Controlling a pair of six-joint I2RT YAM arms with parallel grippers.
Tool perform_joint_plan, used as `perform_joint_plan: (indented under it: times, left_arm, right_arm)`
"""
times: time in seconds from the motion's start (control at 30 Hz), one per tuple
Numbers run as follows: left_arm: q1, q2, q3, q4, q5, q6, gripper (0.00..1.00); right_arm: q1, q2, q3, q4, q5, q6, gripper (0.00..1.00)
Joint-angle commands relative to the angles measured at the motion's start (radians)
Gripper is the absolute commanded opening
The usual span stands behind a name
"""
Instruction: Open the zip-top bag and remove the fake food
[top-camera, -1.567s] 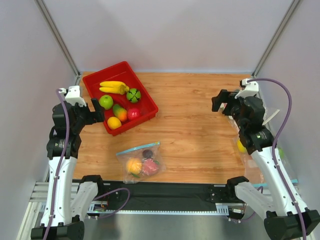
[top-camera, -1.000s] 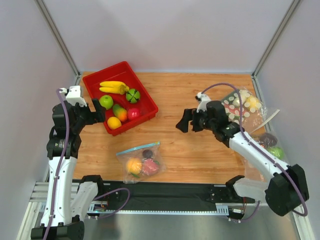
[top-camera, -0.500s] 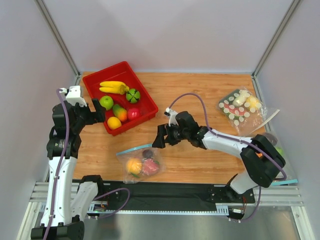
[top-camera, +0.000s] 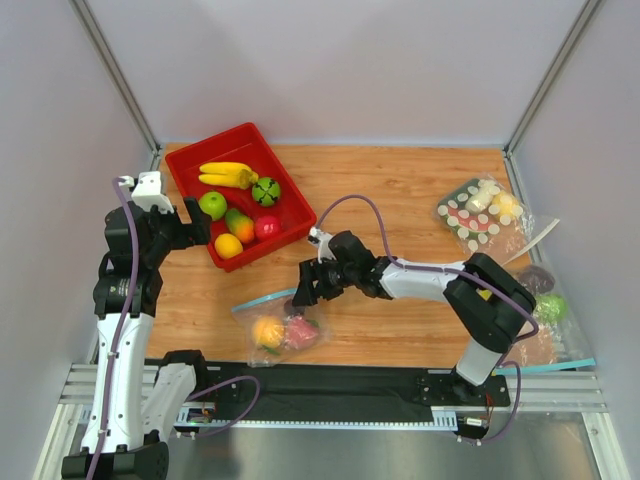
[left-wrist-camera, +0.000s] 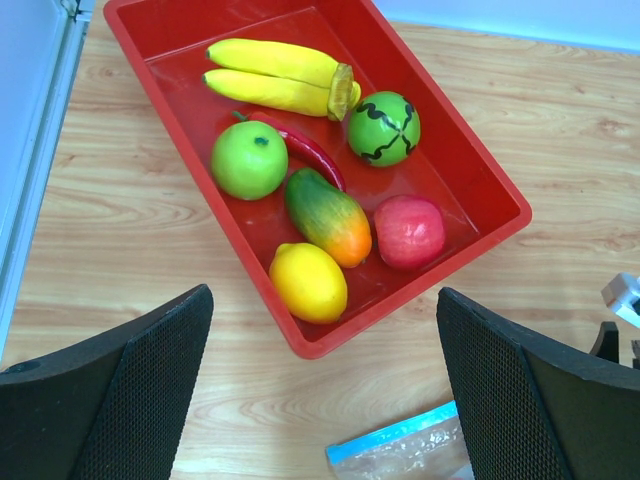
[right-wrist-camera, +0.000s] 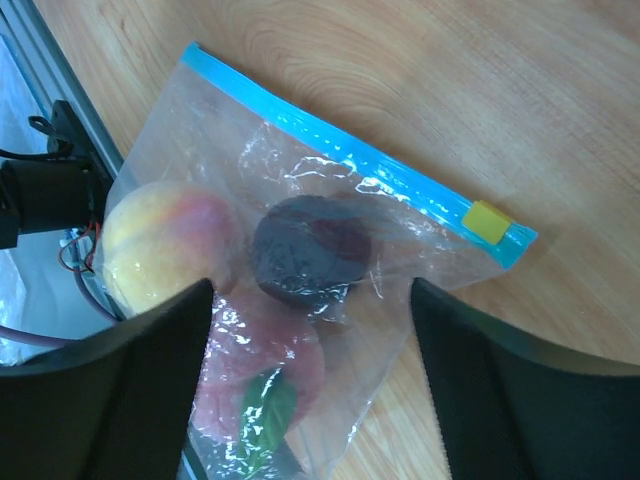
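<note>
The zip-top bag (top-camera: 262, 303) lies flat near the table's front edge, its blue zip strip (right-wrist-camera: 350, 160) on the far side with a yellow slider tab (right-wrist-camera: 488, 222) at one end. Inside is the fake food: a yellow-orange fruit (right-wrist-camera: 160, 245), a dark purple one (right-wrist-camera: 310, 250) and a pink-red one (right-wrist-camera: 265, 370) with a green leaf. My right gripper (top-camera: 305, 290) hovers low over the bag's right part, open, its fingers (right-wrist-camera: 470, 380) on either side of the purple and pink fruits (right-wrist-camera: 310, 300). My left gripper (top-camera: 190, 225) stays open at the left, above the table; a bag corner (left-wrist-camera: 410, 445) shows below it.
A red tray (top-camera: 290, 195) at the back left holds bananas (left-wrist-camera: 275, 75), a green apple (left-wrist-camera: 248, 158), a lemon (left-wrist-camera: 308, 282) and other fruit. A bigger crinkly bag (top-camera: 480, 215) lies at the back right, with more bagged items (top-camera: 545, 300) along the right edge.
My right arm has swung from the right side across to the left and come down over the zip-top bag, its jaws narrowing slightly. The left arm has not moved.
</note>
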Motion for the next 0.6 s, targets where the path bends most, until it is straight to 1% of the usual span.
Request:
perform_joint_plan:
  times: [0.0, 0.1, 0.13, 0.17, 0.2, 0.27, 0.3, 0.4, 0.57]
  left_arm:
    - [0.005, -0.001, 0.023, 0.018, 0.004, 0.009, 0.99]
    - [0.005, -0.001, 0.023, 0.018, 0.006, 0.009, 0.99]
    - [0.005, -0.001, 0.021, 0.018, 0.006, 0.010, 0.99]
    - [0.005, -0.001, 0.023, 0.018, 0.006, 0.009, 0.99]
    - [0.005, -0.001, 0.023, 0.017, 0.004, 0.010, 0.99]
    - [0.005, -0.003, 0.023, 0.018, 0.012, 0.010, 0.99]
    - [0.005, -0.004, 0.023, 0.018, 0.018, 0.012, 0.99]
    - [0.005, -0.006, 0.018, 0.023, 0.033, 0.017, 0.99]
    - [0.005, -0.004, 0.015, 0.029, 0.049, 0.015, 0.99]
  right_arm:
    - [0.007, 0.026, 0.038, 0.061, -0.009, 0.008, 0.72]
    - [0.009, 0.037, 0.047, 0.069, -0.020, 0.011, 0.59]
    - [0.009, 0.044, 0.053, 0.070, -0.026, 0.011, 0.49]
    - [0.009, 0.044, 0.056, 0.069, -0.032, 0.011, 0.45]
    - [0.010, 0.048, 0.058, 0.070, -0.037, 0.009, 0.37]
    - [0.009, 0.051, 0.061, 0.081, -0.055, 0.014, 0.28]
    - [0.009, 0.051, 0.061, 0.084, -0.062, 0.015, 0.18]
    - [0.009, 0.041, 0.061, 0.115, -0.085, 0.024, 0.00]
    - [0.010, 0.018, 0.065, 0.152, -0.114, 0.026, 0.00]
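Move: The right gripper hovers low over the zip-top bag. The bag's middle is about 5 cm back and 4 cm to the left, roughly 4 cm below. The yellow slider is some 4 cm ahead and 2 cm to the right, the dark plum about 3 cm left and level, and the pink fruit about 5 cm back and 1 cm left. From the left gripper, the bag lies about 17 cm right, 15 cm back and 27 cm below. Shut the right gripper fully from wide open on the loose film beside the plum, near the zip's slider end, dipping about 1 cm towards the bag as the fingers start to close. Then lift a little under 2 cm and ease some 2 cm to the left, the pinched film going with the tips. ##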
